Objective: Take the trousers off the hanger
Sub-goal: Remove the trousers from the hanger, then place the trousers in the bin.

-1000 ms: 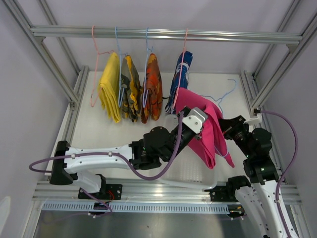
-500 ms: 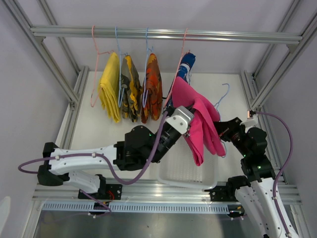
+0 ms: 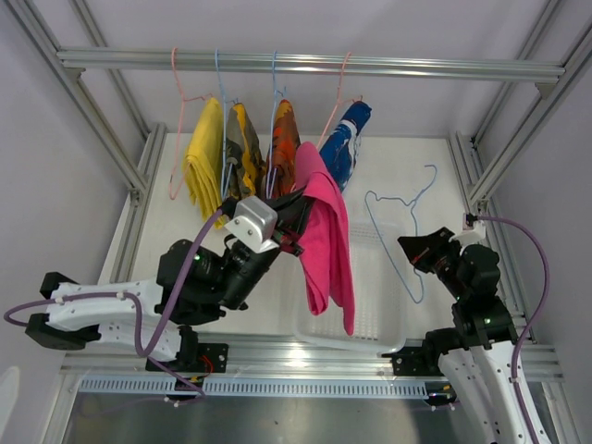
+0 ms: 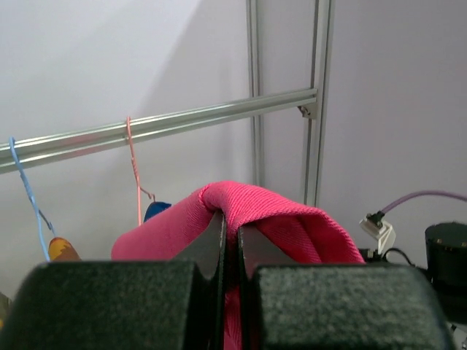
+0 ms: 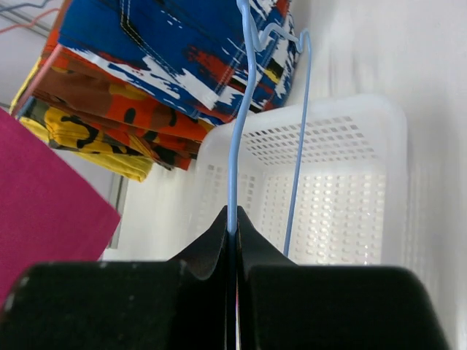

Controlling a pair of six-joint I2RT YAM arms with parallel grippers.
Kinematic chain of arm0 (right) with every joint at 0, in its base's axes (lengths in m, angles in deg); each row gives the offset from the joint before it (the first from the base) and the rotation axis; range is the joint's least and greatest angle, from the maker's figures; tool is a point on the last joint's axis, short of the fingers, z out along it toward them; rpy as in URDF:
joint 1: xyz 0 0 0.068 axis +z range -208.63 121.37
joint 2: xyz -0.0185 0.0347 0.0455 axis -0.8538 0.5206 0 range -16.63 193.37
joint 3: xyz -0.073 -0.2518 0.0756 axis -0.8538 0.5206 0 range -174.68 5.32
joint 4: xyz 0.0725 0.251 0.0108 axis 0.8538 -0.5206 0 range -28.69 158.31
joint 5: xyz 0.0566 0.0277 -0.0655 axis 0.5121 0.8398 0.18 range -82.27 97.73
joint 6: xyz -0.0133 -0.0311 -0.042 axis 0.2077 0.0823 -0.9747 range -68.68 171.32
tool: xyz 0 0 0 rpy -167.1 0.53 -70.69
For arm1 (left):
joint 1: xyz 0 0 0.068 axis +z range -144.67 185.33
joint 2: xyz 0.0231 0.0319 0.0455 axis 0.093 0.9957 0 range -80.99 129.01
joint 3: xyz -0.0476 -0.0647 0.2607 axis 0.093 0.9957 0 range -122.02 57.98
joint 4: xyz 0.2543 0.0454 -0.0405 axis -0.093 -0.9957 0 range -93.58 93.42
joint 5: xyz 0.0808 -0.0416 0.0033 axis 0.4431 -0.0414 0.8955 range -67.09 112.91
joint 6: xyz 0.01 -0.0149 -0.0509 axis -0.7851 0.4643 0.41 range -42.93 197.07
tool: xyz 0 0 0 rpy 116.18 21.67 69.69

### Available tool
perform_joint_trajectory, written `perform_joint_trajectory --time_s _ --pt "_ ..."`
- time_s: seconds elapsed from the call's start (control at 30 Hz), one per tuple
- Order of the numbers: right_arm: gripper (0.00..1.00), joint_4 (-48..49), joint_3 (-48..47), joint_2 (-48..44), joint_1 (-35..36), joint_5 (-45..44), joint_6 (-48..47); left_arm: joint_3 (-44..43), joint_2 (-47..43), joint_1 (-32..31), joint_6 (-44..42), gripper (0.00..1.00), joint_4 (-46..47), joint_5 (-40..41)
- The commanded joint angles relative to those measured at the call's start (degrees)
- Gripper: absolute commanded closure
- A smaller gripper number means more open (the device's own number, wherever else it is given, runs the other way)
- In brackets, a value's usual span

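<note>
The plain magenta-pink trousers [image 3: 326, 242] hang folded over my left gripper [image 3: 294, 233], which is shut on their top fold [image 4: 277, 211] above the white basket. They are off the light blue wire hanger [image 3: 404, 215], which is bare and stands apart to the right. My right gripper [image 3: 421, 256] is shut on that hanger's wire [image 5: 244, 109]. On the rail [image 3: 305, 63] hang the yellow trousers [image 3: 205, 162], the olive-yellow camouflage trousers [image 3: 242, 159], the orange camouflage trousers [image 3: 283, 148] and the blue patterned trousers [image 3: 348, 139].
A white perforated basket [image 3: 375, 326] sits on the table between the arms, below the pink cloth and the bare hanger [image 5: 350, 146]. Aluminium frame posts stand at both sides. A pink wire hanger [image 4: 133, 160] hangs from the rail [image 4: 182, 124].
My left arm has swung left with the pink trousers, pulling them off the blue hanger. The right gripper has kept hold of the hanger, which is now bare.
</note>
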Motion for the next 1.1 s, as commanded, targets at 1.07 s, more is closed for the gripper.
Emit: perform_joint_trajectory --time_s 1.07 --pt "1.0 -10.45 -9.15 -2.87 -1.03 -3.69 -9.52 25.44 -11.07 -4.38 15.16 0.99 -1.92 -0.65"
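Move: The left hand holds the pink trousers high up, already off the hanger; the white basket lies some 50 cm below this hand, about 6 cm ahead and 14 cm to the right. The blue trousers hang roughly 27 cm ahead, 10 cm right and 25 cm lower; the empty hanger is about 10 cm ahead, 19 cm right and 30 cm below. From the right hand, which keeps that hanger pinched, the basket is about 2 cm back, 5 cm left and 20 cm down. Keep the left fingers shut on the pink trousers and lower them about 16 cm towards the basket's level, swinging out some 5 cm to the left on the way and then coming back right, while the fingers' upward slant flattens by about 15 degrees. Ease the right hand, still gripping the hanger, a couple of centimetres back and to the right and slightly up. ##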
